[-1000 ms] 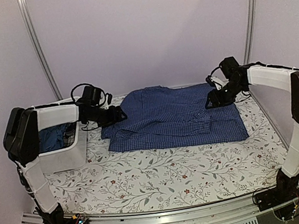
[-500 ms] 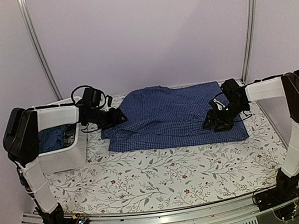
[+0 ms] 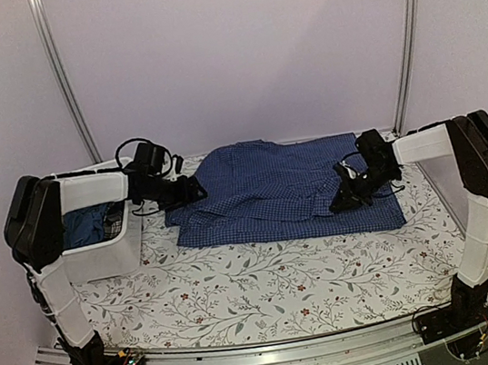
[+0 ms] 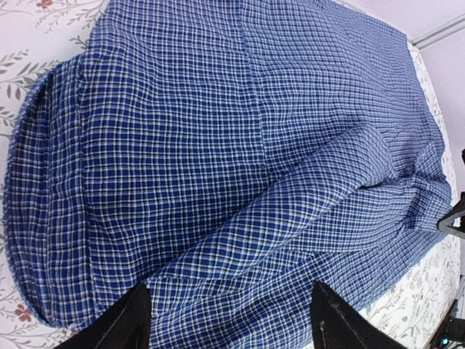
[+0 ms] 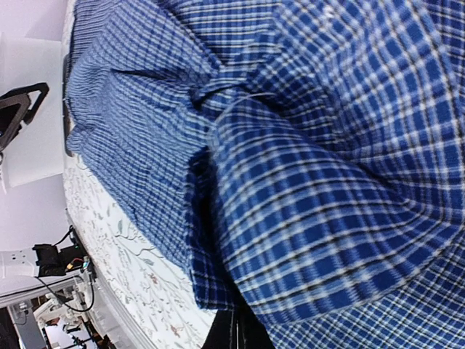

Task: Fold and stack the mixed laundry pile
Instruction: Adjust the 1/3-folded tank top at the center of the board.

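Note:
The blue-and-white checked shirt [image 3: 272, 187] lies spread across the back middle of the table; it fills the left wrist view [image 4: 218, 145] and the right wrist view [image 5: 327, 182]. My left gripper [image 3: 195, 190] is open at the shirt's left edge, its fingers [image 4: 134, 327] wide apart over the cloth. My right gripper [image 3: 339, 204] is low on the shirt's right part, jaws together [image 5: 236, 333] on a bunched fold of the shirt. A dark blue T-shirt [image 3: 83, 227] and a black-and-white plaid piece [image 3: 116, 222] lie in the white tub [image 3: 108, 255].
The tub stands at the left edge, under my left arm. The floral tablecloth [image 3: 268, 280] covers the table in front of the shirt. Metal rails run up the back wall at both sides.
My right gripper has come down from above the shirt's right back corner onto the shirt, then shifted slightly left. The left arm has not moved.

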Controlling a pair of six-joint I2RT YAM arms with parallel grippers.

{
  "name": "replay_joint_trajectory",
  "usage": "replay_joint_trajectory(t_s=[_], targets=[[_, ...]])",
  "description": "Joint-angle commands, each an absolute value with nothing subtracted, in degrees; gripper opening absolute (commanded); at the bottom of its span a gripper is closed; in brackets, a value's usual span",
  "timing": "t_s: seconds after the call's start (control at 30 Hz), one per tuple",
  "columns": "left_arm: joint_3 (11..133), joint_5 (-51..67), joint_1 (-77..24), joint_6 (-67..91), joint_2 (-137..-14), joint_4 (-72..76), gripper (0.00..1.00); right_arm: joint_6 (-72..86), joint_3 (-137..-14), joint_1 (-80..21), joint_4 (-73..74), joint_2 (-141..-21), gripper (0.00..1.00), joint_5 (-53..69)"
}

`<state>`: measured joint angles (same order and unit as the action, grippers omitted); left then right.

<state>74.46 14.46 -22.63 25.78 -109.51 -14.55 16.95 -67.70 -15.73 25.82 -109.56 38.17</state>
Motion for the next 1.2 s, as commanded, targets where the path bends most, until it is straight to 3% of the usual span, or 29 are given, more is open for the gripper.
replay_joint_trajectory(t_s=[0.0, 0.57, 0.67, 0.73, 0.87, 1.17], targets=[[74.2, 13.8, -22.7, 24.3, -106.8, -15.3, 0.75, 19.5, -69.0, -14.7, 28.3, -105.6, 0.0, 45.6], [71.6, 13.4, -22.7, 24.5, -105.9, -15.2, 0.75, 19.5, -61.3, -4.6, 33.7, -106.5, 0.01, 47.4], [71.9, 13.5, -22.8, 23.8, -106.1, -15.4, 0.76, 16.6, -61.7, -4.6, 36.2, -107.7, 0.27, 42.4], [72.3, 13.5, -23.2, 23.1, -106.5, -15.7, 0.76, 16.1, -62.5, -4.6, 37.0, -107.1, 0.31, 39.3], [73.1, 13.1, -23.9, 21.9, -107.4, -16.3, 0.76, 15.0, -65.6, -4.7, 36.3, -104.5, 0.52, 36.1], [75.3, 13.6, -24.6, 21.9, -109.4, -16.6, 0.76, 13.3, -82.8, -5.4, 36.1, -108.8, 0.61, 35.4]])
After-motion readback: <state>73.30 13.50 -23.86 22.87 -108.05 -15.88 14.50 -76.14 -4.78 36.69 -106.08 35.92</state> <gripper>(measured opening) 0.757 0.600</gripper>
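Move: My shut right fingers already hold the loose end of the tank top's folded flap. The spot where I'll lay it is about 6 cm to my right, 3 cm back and roughly 1 cm lower, on the garment's right half. The near edge is some 6 cm straight back, and the near right corner 6 cm back and 14 cm to the right. From my left hand that spot is around 34 cm right, 11 cm back and 7 cm down. Keeping the flap end pinched, I lift my right hand about 3 cm, then draw it right and slightly back while sinking to the cloth, turning roughly 10 degrees clockwise. There I open my fingers, let go of the flap end, and then go forward and up some 8 cm each way, clear of the garment. ##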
